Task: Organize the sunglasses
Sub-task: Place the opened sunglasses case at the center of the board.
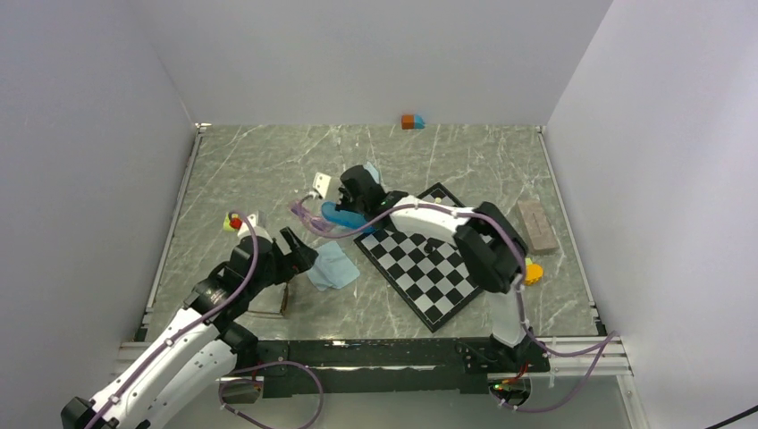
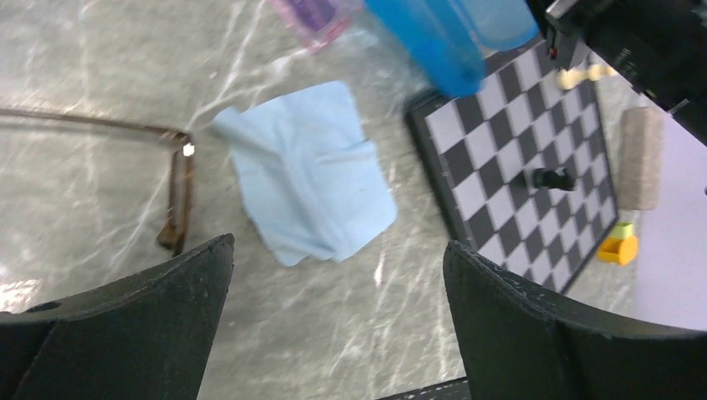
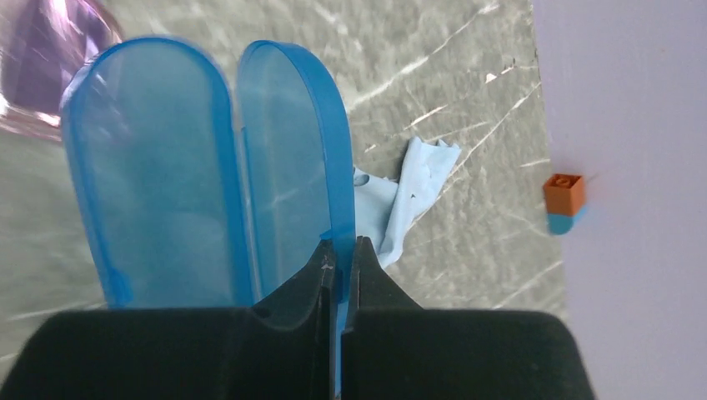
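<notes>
The brown-framed sunglasses (image 1: pixel 273 304) lie on the marble table just near-left of my left gripper (image 1: pixel 302 253); the left wrist view shows their frame corner (image 2: pixel 177 196). My left gripper (image 2: pixel 338 283) is open and holds nothing, hovering over bare table near a light-blue cloth (image 2: pixel 308 179). The purple sunglasses (image 1: pixel 308 217) lie beside the open blue case (image 1: pixel 342 214). My right gripper (image 3: pixel 340 250) is shut on the side wall of the blue case (image 3: pixel 200 175), whose two halves lie open. The purple sunglasses (image 3: pixel 46 50) sit at the case's far left.
A checkerboard (image 1: pixel 429 259) lies right of centre with a black piece (image 2: pixel 546 177) on it. A second light-blue cloth (image 3: pixel 408 192) lies behind the case. A brown block (image 1: pixel 536 225), a yellow toy (image 1: pixel 533 273) and an orange-blue brick (image 1: pixel 412 121) sit at the right and back.
</notes>
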You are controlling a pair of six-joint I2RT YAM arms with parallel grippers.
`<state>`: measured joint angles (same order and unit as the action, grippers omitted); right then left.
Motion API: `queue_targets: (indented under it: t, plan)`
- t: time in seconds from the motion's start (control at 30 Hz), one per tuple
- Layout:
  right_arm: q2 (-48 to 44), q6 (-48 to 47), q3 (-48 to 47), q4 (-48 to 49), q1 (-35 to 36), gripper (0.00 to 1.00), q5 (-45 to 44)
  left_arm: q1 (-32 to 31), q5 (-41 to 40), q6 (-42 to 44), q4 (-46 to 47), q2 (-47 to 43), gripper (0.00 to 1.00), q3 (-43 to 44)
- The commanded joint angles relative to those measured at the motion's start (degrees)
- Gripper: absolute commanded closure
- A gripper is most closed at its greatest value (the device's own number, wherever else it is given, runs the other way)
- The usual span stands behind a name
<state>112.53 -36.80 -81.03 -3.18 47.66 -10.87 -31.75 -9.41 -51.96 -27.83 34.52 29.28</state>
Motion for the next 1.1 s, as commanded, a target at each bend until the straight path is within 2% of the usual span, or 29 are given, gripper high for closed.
queue_targets:
  t: [0.0,0.27,0.4,0.53,0.63,0.83,0.97,1.07]
  plan:
    - [5.91,-19.28,-2.06,7.62,-0.64,0.98,-7.30,-0.15,-2.70,-2.69,-7.39,-2.62,0.01,-2.33]
    - [9.94,-24.84,0.33,17.96,-0.77,0.96,-6.90,-0.03,-4.07,-4.33,-7.87,-3.86,0.01,-3.94]
    - [8.28,-23.09,0.97,20.38,-0.81,0.95,-8.15,-0.05,-3.94,-3.97,-6.25,-1.64,0.01,-3.83]
    - [2.30,-17.77,3.63,18.70,-0.56,0.96,-7.75,-0.06,-2.16,-2.87,-0.68,2.27,0.01,-3.20]
    - [-4.08,-13.26,7.40,14.62,0.40,0.95,-2.71,0.60,-0.65,-1.80,3.65,5.32,0.01,-1.57]
    - [-13.86,-10.25,11.55,10.54,4.58,0.95,3.62,5.74,8.44,-1.30,18.14,10.53,0.01,-0.30]
    - [-16.30,-9.87,12.91,9.46,7.35,0.95,1.74,9.04,16.85,-2.66,26.94,13.27,0.01,-0.28]
    - [-16.57,-10.69,13.43,9.95,8.97,0.96,-0.79,9.07,19.54,-2.95,31.69,13.76,0.01,-0.27]
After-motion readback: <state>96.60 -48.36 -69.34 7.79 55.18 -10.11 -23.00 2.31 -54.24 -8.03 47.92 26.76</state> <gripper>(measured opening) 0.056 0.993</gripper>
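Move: The board's center, with a black chess piece close by it, lies about 20 cm to the right of the right hand, 13 cm back and 12 cm below; a white chess piece stands some 20 cm right and 3 cm ahead. The opened case is about 12 cm ahead of the left hand, 10 cm right and 4 cm lower, the purple sunglasses 15 cm ahead, 1 cm right and 14 cm below. The opened case, still pinched by one edge in the right fingers, goes forward and down about 5 cm, then up some 12 cm and back 11 cm, the fingers tipping up about 15 degrees and turning counter-clockwise. The left hand, wide open, first sinks and draws back, then comes forward, up and rightward towards the case. ##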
